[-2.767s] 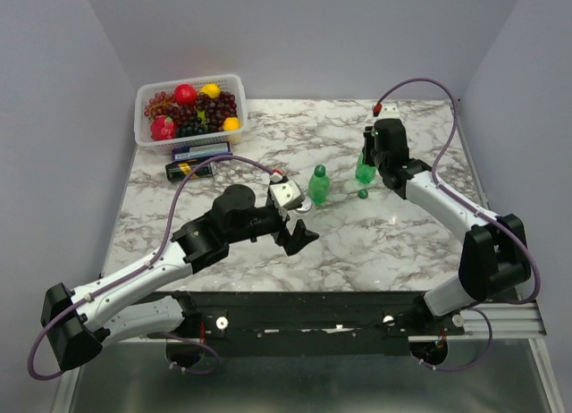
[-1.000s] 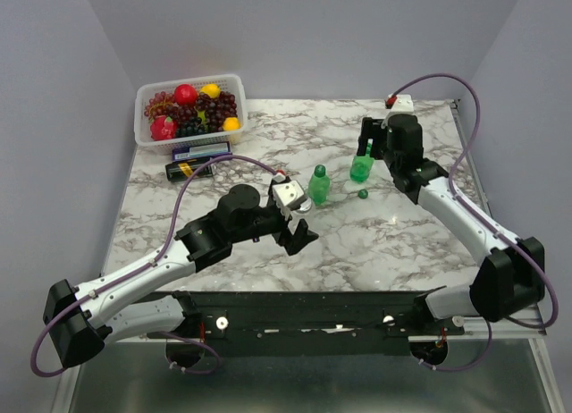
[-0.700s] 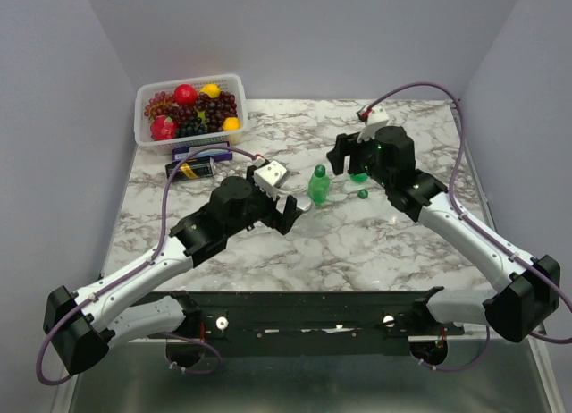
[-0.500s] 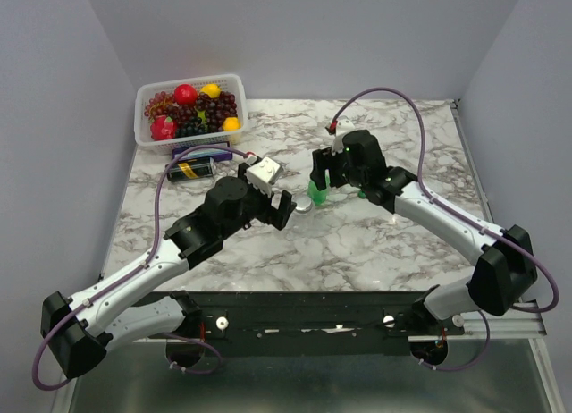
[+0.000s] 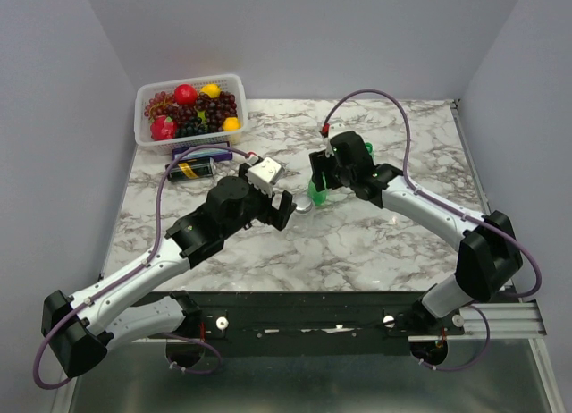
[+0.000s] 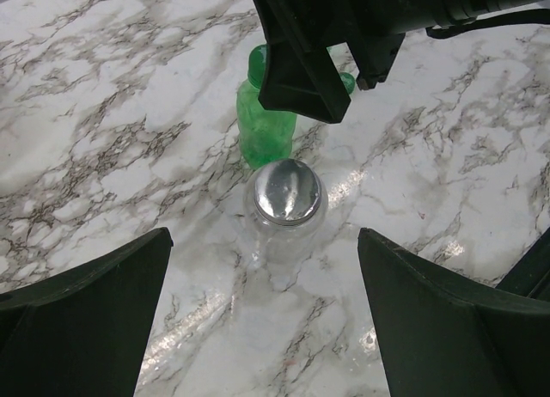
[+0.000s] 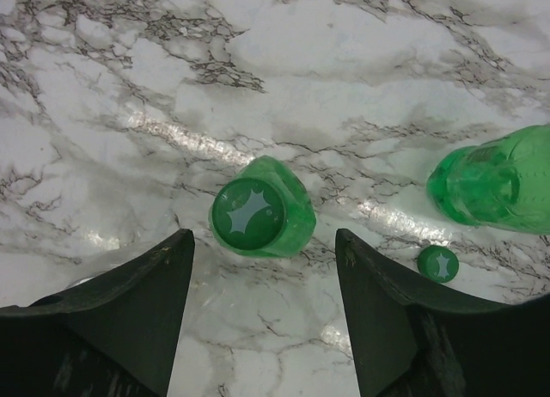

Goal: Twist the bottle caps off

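Note:
A green bottle (image 7: 290,216) stands upright with its dark green cap (image 7: 249,216) on. My right gripper (image 7: 262,251) hangs just above it, open, a finger on each side of the cap and not touching it. A second green bottle (image 7: 498,182) stands to the right with its mouth open, and a loose green cap (image 7: 438,264) lies on the marble beside it. A squat clear bottle (image 6: 284,234) with a silvery cap (image 6: 285,191) stands in front of the capped green bottle (image 6: 266,126). My left gripper (image 6: 266,328) is wide open, short of the clear bottle (image 5: 305,206).
A white basket (image 5: 147,136) of plastic fruit stands at the table's back left corner. In front of it lie a blue box (image 5: 201,151) and a dark can with a yellow label (image 5: 190,169). Both arms meet near the table's middle.
My right arm swung left from the uncapped green bottle to above the capped one, its jaws opening wider. My left gripper turned towards the clear bottle.

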Tool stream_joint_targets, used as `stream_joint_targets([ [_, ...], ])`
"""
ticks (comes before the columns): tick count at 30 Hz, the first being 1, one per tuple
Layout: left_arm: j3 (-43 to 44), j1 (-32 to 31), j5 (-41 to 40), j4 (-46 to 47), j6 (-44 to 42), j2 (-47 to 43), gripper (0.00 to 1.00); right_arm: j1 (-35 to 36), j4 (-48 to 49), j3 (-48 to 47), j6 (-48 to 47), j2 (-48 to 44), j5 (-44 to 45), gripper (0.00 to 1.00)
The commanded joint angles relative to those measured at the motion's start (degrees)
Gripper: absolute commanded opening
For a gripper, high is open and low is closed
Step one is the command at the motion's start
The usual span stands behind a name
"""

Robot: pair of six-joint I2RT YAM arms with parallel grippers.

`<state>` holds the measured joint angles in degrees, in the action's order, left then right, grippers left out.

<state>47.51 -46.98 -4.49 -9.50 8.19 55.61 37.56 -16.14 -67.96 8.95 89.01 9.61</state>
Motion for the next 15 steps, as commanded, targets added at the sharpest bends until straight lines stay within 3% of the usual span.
stream_joint_targets([
  [1, 2.1, 0.0, 0.4, 0.1, 0.0, 0.1, 0.99, 0.5, 1.1, -3.1, 0.1, 2.8, 2.3, 0.73],
  [9, 2.2, 0.0, 3.0, 0.6, 0.7, 0.9, 0.99, 0.5, 1.0, -3.9, 0.4, 5.2, 2.8, 0.60],
  [15, 3.4, -0.1, 5.9, 0.1, 0.8, 2.6, 0.99, 0.5, 1.1, -4.7, -0.3, 4.2, 2.3, 0.24],
])
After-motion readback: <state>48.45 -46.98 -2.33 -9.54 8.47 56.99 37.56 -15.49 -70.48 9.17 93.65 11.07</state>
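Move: The cap of the standing green bottle is just ahead of my right hand: about 2 cm forward, 1 cm to its left and 2 cm below. The opened green bottle stands roughly 9 cm forward and 13 cm to the right of that hand, and the loose cap some 2 cm forward and 12 cm right. The silver-capped clear bottle is about 5 cm back and 6 cm left. From my left hand the green bottle's cap lies some 15 cm forward, 8 cm right and 9 cm lower. I ease my right hand forward and then down, about 1.5 cm each way, until the green bottle's cap sits between my part-open fingers. There I stop and close them from both sides, to roughly half their earlier gap, and pinch the cap, with the wrist hardly turning. ##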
